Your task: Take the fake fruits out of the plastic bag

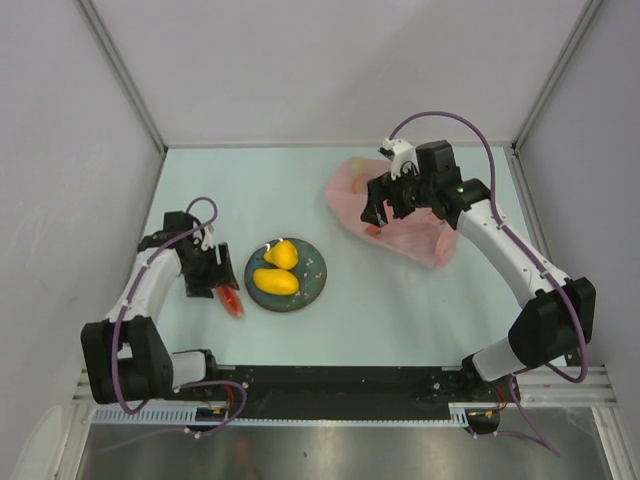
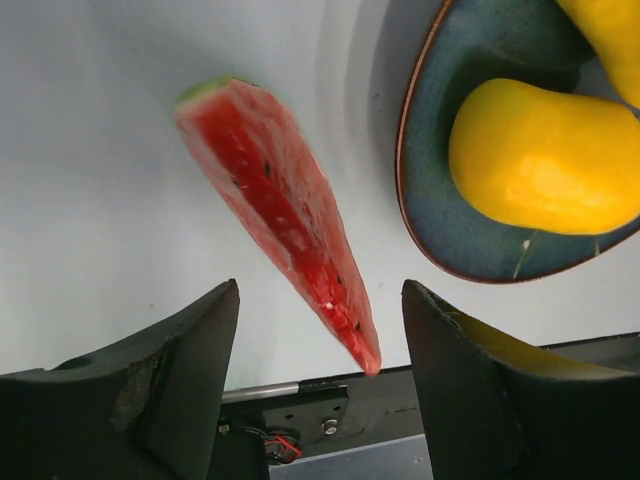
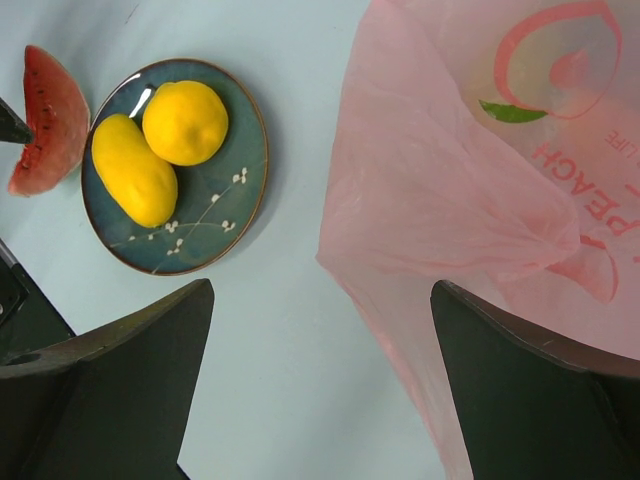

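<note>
The pink plastic bag [image 1: 400,220] lies crumpled at the back right; it also shows in the right wrist view [image 3: 470,190]. My right gripper [image 1: 378,212] hovers open over its left edge, holding nothing [image 3: 320,380]. Two yellow mangoes [image 1: 276,268] lie on the dark blue plate [image 1: 312,282], also seen from the right wrist [image 3: 160,150]. A red watermelon slice [image 1: 231,300] lies on the table left of the plate [image 2: 285,215]. My left gripper [image 1: 205,280] is open just above and beside the slice, not touching it [image 2: 320,340]. Other fruits are hidden.
Grey side walls enclose the pale table. The black rail [image 1: 340,385] with the arm bases runs along the near edge, close behind the watermelon slice's tip [image 2: 300,400].
</note>
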Controlling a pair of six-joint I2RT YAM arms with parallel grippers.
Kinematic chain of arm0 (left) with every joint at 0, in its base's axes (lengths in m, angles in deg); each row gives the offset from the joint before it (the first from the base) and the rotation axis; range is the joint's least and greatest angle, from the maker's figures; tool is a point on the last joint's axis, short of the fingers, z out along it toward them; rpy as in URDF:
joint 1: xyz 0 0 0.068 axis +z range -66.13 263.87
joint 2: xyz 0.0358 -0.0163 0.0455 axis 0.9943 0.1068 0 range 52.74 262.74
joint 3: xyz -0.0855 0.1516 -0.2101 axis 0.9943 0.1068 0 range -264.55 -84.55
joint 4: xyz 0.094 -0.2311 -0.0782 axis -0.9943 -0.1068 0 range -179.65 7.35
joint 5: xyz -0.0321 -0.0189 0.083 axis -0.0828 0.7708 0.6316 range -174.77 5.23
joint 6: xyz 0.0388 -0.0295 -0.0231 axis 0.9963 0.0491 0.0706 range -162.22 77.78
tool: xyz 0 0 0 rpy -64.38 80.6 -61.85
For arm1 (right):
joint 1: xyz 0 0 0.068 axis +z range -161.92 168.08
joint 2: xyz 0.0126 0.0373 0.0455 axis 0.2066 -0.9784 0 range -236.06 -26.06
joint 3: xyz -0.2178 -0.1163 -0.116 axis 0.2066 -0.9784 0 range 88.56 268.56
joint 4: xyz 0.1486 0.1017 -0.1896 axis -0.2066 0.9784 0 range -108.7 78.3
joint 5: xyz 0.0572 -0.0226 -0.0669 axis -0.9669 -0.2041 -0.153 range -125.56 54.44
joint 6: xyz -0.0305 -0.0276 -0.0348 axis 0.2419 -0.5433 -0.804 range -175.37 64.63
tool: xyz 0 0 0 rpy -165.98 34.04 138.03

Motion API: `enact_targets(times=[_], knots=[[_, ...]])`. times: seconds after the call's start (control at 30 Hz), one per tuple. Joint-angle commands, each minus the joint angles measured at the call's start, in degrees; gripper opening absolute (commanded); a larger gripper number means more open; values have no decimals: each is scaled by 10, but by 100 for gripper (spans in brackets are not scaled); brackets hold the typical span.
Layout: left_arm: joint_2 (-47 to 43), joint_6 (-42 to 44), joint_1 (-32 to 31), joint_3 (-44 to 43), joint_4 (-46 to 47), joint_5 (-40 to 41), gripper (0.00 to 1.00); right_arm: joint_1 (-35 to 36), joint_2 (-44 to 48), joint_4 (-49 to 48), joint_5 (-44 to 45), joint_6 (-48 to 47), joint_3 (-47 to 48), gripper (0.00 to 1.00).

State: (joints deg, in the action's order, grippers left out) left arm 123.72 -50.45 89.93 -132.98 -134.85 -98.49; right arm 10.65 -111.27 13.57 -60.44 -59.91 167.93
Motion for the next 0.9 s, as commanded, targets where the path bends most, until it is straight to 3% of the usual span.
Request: enact_targets(times=[0.0,0.07,0.2,0.23,0.27,0.3,0.5,0.63,0.73,0.87], knots=[[58,-9,2,-14,15,-16,65,-8,13,-11,-4,8,-11,95],[81,-3,1,-26,16,-25,47,-9,13,-13,-1,8,-12,95],[110,16,-4,-59,21,0,33,-12,14,-15,4,8,-16,95],[113,18,-4,-63,20,0,25,-16,13,-16,4,8,-16,95],[115,19,-4,-69,19,0,3,-17,11,-16,4,9,-16,96],[111,22,-4,-83,16,-3,0,-19,12,-17,5,9,-16,95],[84,47,-39,-169,-15,-147,0,-43,9,-18,9,19,-16,95],[83,52,-167,-207,-3,-258,0,-58,10,-13,11,20,-16,95],[100,64,-258,-245,18,-272,0,-67,13,-14,14,20,-17,95],[187,47,-297,-308,38,-270,0,-79,16,-10,17,18,-17,95]])
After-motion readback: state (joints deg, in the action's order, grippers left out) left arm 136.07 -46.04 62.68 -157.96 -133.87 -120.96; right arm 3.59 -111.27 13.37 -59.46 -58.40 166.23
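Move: The watermelon slice stands on the table almost right under my open left fingers, about 1 cm ahead, 1 cm right and 4 cm below. The plate's middle is some 15 cm right, 3 cm ahead and lower; on it lie the long mango, 12 cm right and 1 cm ahead, and the round yellow fruit, 14 cm right and 8 cm ahead. From my right hand, the plastic bag lies about 7 cm ahead, 6 cm right and 19 cm down. I sink my left hand a couple of centimetres astride the watermelon slice, shut my fingers on it near its middle, then ease it slightly forward and swing it up about 13 cm and some 18 cm right, over the plate, turning clockwise about 40 degrees. Meanwhile my open right hand drifts about 5 cm right and a little forward, towards the bag. ##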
